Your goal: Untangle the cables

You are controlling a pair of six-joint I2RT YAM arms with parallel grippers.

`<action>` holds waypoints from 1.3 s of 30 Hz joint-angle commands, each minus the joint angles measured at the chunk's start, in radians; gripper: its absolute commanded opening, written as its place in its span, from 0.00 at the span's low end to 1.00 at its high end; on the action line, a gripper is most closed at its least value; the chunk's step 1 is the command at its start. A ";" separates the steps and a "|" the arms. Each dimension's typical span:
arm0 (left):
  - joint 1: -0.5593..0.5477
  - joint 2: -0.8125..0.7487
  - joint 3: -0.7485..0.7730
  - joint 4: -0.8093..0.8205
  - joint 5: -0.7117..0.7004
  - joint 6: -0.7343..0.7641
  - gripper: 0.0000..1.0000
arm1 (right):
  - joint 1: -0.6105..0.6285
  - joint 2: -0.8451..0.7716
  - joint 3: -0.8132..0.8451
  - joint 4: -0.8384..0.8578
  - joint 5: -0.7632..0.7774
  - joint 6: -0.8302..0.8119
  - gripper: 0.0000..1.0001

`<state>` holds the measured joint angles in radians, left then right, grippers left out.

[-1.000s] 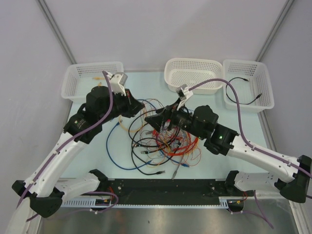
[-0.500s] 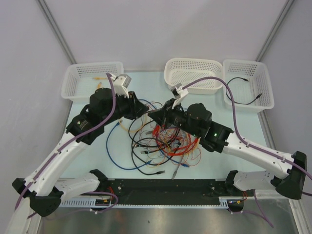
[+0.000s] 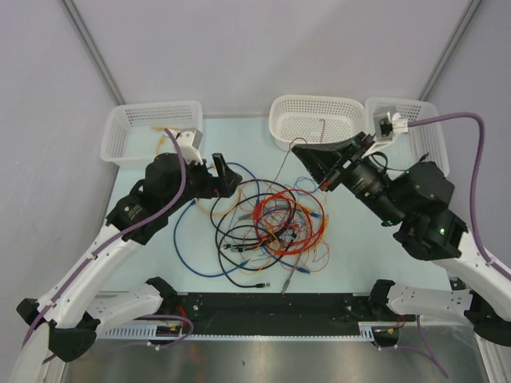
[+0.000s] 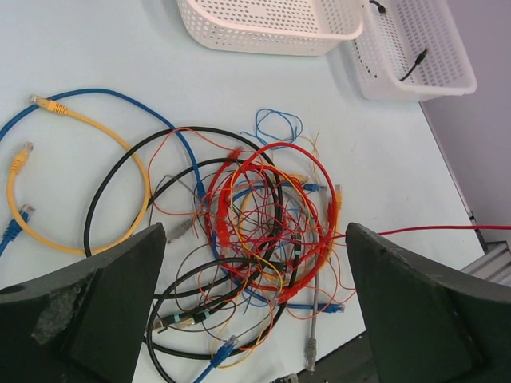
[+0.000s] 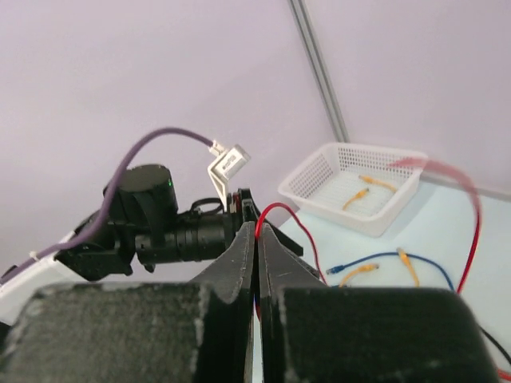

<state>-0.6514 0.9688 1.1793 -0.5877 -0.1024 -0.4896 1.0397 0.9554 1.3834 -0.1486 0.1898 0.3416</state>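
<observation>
The cables [image 3: 267, 227] lie in a tangled pile of red, orange, black, blue and yellow loops at mid-table, and the left wrist view shows the same cables [image 4: 255, 223]. My left gripper [image 3: 223, 175] hovers at the pile's upper left, open, with nothing between its fingers [image 4: 120, 295]. My right gripper [image 3: 297, 149] is raised to the upper right of the pile, in front of the middle basket. It is shut on a thin red wire [image 5: 279, 209], which trails down to the pile [image 3: 279, 177] and runs taut off to the right in the left wrist view [image 4: 423, 230].
Three white baskets stand at the back. The left basket [image 3: 152, 106] holds yellow cable pieces [image 5: 359, 195], the middle basket [image 3: 318, 99] sits behind my right gripper, and the right basket [image 3: 423, 108] holds a black cable [image 4: 411, 65]. A blue cable [image 3: 188, 239] and a yellow one [image 4: 120, 152] lie left of the pile.
My right gripper shut in the air above the pile, then rose up and to the right, drawing a red wire out. My left gripper opened and drew back slightly to the left.
</observation>
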 commanded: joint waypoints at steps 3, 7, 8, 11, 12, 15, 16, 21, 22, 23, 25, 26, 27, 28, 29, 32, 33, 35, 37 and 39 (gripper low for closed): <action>-0.004 -0.087 -0.114 0.166 0.053 0.009 1.00 | 0.005 0.002 0.112 -0.114 0.045 -0.059 0.00; -0.005 -0.139 -0.216 0.384 0.208 0.037 1.00 | 0.005 0.022 0.196 -0.161 0.066 -0.098 0.00; -0.004 -0.157 -0.245 0.446 0.255 0.042 1.00 | 0.005 0.028 0.209 -0.184 0.074 -0.101 0.00; -0.011 -0.241 -0.462 0.765 0.377 0.046 1.00 | 0.006 0.036 0.220 -0.198 0.071 -0.098 0.00; -0.016 -0.258 -0.498 0.893 0.386 0.051 1.00 | 0.005 0.037 0.217 -0.198 0.068 -0.096 0.00; -0.056 -0.249 -0.535 0.944 0.388 0.126 1.00 | 0.005 0.037 0.207 -0.195 0.065 -0.084 0.00; -0.086 -0.227 -0.537 0.944 0.391 0.150 1.00 | 0.005 0.036 0.206 -0.195 0.065 -0.082 0.00; -0.168 -0.173 -0.589 1.020 0.316 0.253 0.93 | 0.005 0.029 0.203 -0.198 0.068 -0.084 0.00; -0.168 -0.154 -0.593 1.034 0.302 0.255 0.92 | 0.005 0.031 0.201 -0.198 0.066 -0.081 0.00; -0.169 -0.119 -0.593 1.045 0.278 0.266 0.90 | 0.005 0.031 0.201 -0.198 0.063 -0.076 0.00; -0.169 -0.073 -0.590 1.072 0.239 0.281 0.87 | 0.005 0.032 0.200 -0.197 0.054 -0.070 0.00; -0.166 -0.030 -0.583 1.086 0.219 0.311 0.85 | 0.005 0.034 0.198 -0.195 0.050 -0.067 0.00; -0.166 -0.010 -0.575 1.097 0.195 0.327 0.83 | 0.006 0.036 0.200 -0.197 0.048 -0.066 0.00; -0.163 0.011 -0.560 1.098 0.193 0.339 0.77 | 0.005 0.036 0.198 -0.198 0.045 -0.065 0.00; -0.162 0.034 -0.531 1.095 0.201 0.351 0.74 | 0.005 0.034 0.198 -0.203 0.048 -0.065 0.00; -0.159 0.106 -0.480 1.092 0.202 0.358 0.45 | 0.005 0.026 0.197 -0.212 0.050 -0.062 0.00; -0.157 0.126 -0.469 1.083 0.188 0.356 0.24 | 0.005 0.022 0.192 -0.213 0.054 -0.062 0.00; -0.152 0.127 -0.460 1.075 0.172 0.342 0.05 | 0.005 0.013 0.187 -0.220 0.062 -0.064 0.00; -0.152 0.101 -0.468 1.080 0.141 0.333 0.00 | 0.005 0.003 0.177 -0.227 0.076 -0.069 0.00; -0.152 0.071 -0.465 1.047 0.113 0.318 0.00 | 0.005 -0.007 0.167 -0.230 0.085 -0.072 0.00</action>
<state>-0.8089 1.0985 0.6647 0.4419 0.0757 -0.1574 1.0397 0.9825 1.5593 -0.3794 0.2493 0.2768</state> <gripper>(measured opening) 0.012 0.012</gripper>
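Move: The thin red cable hangs from the right gripper in an arch down to the tangle. The stretch to be pinched lies about 11 cm right of the left hand, level with it fore and aft, some 6 cm lower, and about 7 cm ahead, 10 cm left and 25 cm below the right hand. From the left hand, the red tangle's middle is roughly 15 cm right, 1 cm back; the black loops about 5 cm right, 3 cm back, both near 29 cm down. The hanging red cable is taken by the left hand, which swings right and back with fingers open, then comes forward and down onto the strand, ending about 11 cm right and 5 cm lower. Its fingers tip up, turning clockwise by some 25 degrees, and shut to pinch the cable. The right hand keeps its grip high up, easing about 2 cm right. ##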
